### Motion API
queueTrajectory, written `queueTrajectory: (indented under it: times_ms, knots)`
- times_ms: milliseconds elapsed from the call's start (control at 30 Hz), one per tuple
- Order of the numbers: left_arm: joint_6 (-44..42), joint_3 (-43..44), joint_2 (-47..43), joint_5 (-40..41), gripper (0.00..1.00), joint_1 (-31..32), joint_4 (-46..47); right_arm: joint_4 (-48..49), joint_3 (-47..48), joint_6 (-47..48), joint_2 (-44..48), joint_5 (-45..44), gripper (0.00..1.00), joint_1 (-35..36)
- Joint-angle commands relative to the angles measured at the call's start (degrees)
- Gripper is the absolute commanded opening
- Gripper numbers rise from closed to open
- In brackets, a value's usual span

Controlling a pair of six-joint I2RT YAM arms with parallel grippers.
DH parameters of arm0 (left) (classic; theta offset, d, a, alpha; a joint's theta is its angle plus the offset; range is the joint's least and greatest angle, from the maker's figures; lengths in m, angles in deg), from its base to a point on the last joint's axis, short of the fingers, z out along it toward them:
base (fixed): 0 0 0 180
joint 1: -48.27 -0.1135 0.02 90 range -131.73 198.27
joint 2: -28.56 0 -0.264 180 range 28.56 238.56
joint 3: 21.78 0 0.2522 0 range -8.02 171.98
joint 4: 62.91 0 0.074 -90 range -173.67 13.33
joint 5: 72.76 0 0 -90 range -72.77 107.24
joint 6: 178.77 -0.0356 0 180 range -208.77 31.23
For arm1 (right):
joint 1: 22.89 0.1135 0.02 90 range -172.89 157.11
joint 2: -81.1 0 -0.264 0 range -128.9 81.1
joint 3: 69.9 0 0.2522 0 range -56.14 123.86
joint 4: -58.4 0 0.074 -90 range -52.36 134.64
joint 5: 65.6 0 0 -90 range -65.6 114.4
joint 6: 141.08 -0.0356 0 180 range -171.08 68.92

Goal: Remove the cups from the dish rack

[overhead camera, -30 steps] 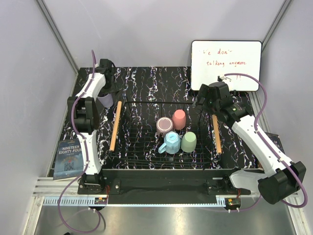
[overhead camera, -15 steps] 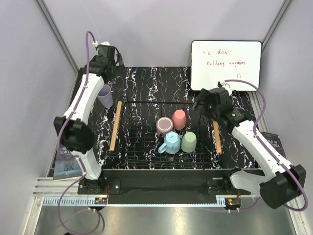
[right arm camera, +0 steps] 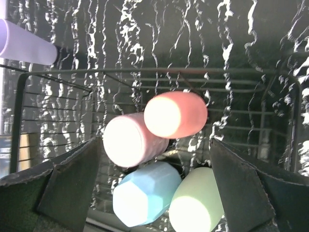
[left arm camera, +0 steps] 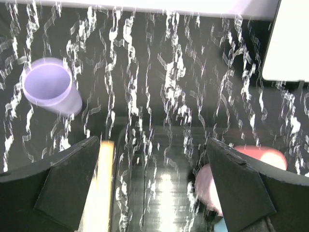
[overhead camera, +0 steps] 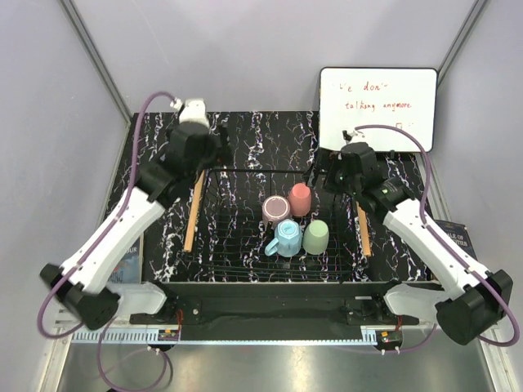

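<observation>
The dish rack (overhead camera: 237,245) is a black wire basket with a wooden bar on each side. Inside it sit a mauve-brown cup (overhead camera: 275,209), a salmon cup (overhead camera: 300,198), a light blue mug (overhead camera: 286,238) and a pale green cup (overhead camera: 315,237). A lavender cup (left arm camera: 48,89) stands upright on the table outside the rack's far left corner; the left arm hides it from above. My left gripper (overhead camera: 204,159) hovers open and empty over that corner. My right gripper (right arm camera: 154,140) is open above the cups, with the mauve-brown cup (right arm camera: 130,140) and blue mug (right arm camera: 145,195) between its fingers' lines.
A white whiteboard (overhead camera: 377,106) with red writing stands at the far right. A book (overhead camera: 131,263) lies at the table's left edge, partly under the left arm, and another (overhead camera: 458,237) at the right edge. The rack's left wooden bar (overhead camera: 193,211) lies just below the left gripper.
The left gripper opened, left the lavender cup on the table and swung right toward the rack's far left corner. The right gripper edged left over the rack.
</observation>
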Motion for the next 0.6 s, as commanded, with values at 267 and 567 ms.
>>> queueTrajectory:
  times_ms: [267,567]
  knots:
    - [5.9,-19.2,-18.6,0.3,0.99,3.9,8.2,-7.9,11.4,8.6,-15.6,-7.8,1.0,4.1]
    - [6.3,-22.9,-19.6,-0.2,0.99,4.6,8.7,-5.7,12.9,8.0,-22.3,-7.2,1.0,4.9]
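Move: The red cup leans in the rack about 5 cm ahead of the right hand, 4 cm to its left and 14 cm below. At about that height, the pink cup is roughly 6 cm to the left of the red one and 3 cm nearer the robot; the blue mug is 12 cm back and 4 cm left of it, the green cup 11 cm back and 4 cm right. From the left hand the red cup is some 18 cm right, 2 cm ahead and 24 cm below. Down over the red cup goes the right hand, easing a little forward and left before dropping about 8 cm, its wrist tipping further down and its left side rolling lower by some 20 degrees. Its fingers stay wide open, close to the cup but with no touch to be made out. The empty left hand draws back about 7 cm and sinks about 4, still open. ##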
